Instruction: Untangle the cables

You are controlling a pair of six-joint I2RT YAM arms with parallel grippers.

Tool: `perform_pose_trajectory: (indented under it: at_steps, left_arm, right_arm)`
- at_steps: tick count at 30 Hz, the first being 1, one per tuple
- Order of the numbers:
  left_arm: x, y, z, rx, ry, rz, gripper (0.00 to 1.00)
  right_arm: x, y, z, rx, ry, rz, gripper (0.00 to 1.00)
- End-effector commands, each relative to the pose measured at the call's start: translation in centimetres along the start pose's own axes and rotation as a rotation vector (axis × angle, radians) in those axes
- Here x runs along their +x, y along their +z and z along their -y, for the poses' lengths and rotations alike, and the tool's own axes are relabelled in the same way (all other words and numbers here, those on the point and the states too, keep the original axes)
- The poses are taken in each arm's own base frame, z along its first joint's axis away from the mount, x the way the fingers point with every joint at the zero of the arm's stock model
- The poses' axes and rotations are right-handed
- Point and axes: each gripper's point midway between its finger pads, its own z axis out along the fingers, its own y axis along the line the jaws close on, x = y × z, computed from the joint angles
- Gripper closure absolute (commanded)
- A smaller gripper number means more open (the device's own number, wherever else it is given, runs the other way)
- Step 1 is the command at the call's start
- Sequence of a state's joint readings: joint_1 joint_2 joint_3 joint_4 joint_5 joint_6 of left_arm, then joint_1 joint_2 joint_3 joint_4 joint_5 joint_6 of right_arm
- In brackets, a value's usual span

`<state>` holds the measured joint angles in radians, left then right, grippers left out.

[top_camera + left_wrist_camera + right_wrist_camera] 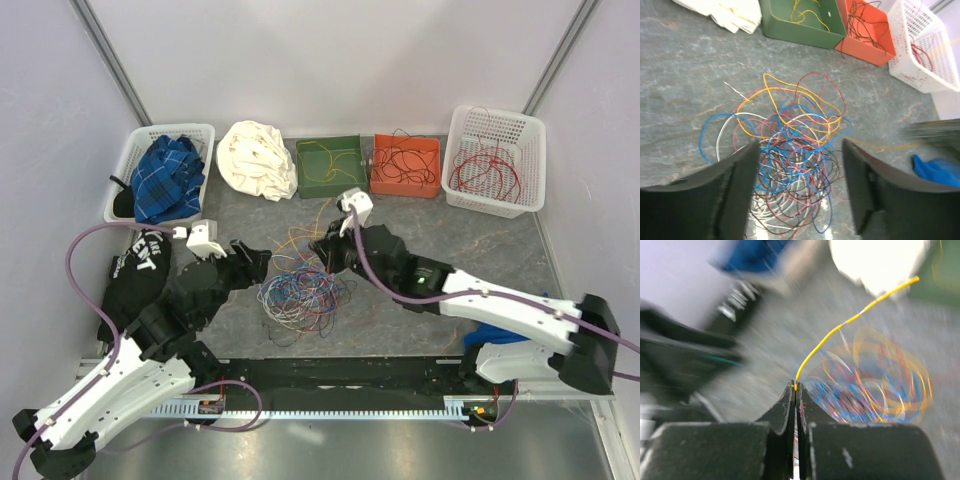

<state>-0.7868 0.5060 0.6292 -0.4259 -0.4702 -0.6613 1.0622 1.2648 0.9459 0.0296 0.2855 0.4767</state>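
Observation:
The cables [300,290] lie in one loose tangle of blue, red, white, orange and yellow loops on the grey table between my two arms. In the left wrist view the tangle [790,155] sits right under my left gripper [800,175], which stands open, one finger on each side of the heap and nothing held. My right gripper [795,387] is shut on the end of a yellow cable [840,330] that rises from its tips toward the upper right. The blurred tangle [870,385] lies beyond it. From above, the right gripper [325,247] is at the heap's far edge and the left gripper [255,262] at its left edge.
Along the back stand a green bin [330,188] with yellow wire, an orange bin [405,188] with dark red wires and a white basket [490,205] with red wires. A white cloth [258,160], a basket [125,170] of blue cloth and a black cloth [145,265] lie on the left.

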Motion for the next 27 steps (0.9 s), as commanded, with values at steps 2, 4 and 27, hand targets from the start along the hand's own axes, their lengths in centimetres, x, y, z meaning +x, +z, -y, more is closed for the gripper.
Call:
perform_pose_trajectory:
  at_steps: [2,4,27]
  left_arm:
    - [-3.6,-0.6,0.3,-0.034,-0.043,0.102,0.12]
    - [-4.6,-0.8,1.0,-0.013,-0.049,0.127,0.10]
    - [-2.1,2.0,11.2,0.601,0.356,0.392,0.00]
  right_arm:
    - [-8.7,-4.8,-3.3,-0.057,-0.050,0.129,1.00]
    - [-10.8,-6.2,-4.1,-0.080,-0.044,0.161,1.00]
    - [-23.3,-13.5,-10.1,-0.261,0.104,0.318,1.00]
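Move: The right hand already pinches the yellow cable, its short end standing above the fingertips. The tangle lies about 18 cm below this hand, 4 cm left and 2 cm farther out; the green box is some 40 cm ahead and 3 cm right, about 17 cm lower. From the empty left hand, the pinched yellow cable is about 12 cm right and nearly level; the tangle is 8 cm right, 3 cm ahead and 17 cm below. Keeping its pinch on the yellow cable, the right hand pulls it up and away from the tangle by about 25 cm, fast at first, then slower. The left hand, touching nothing, opens its fingers the rest of the way, rises some 5 cm and goes about 9 cm right towards the yellow strand under the right hand, tipping its fingers up and turning them clockwise. ##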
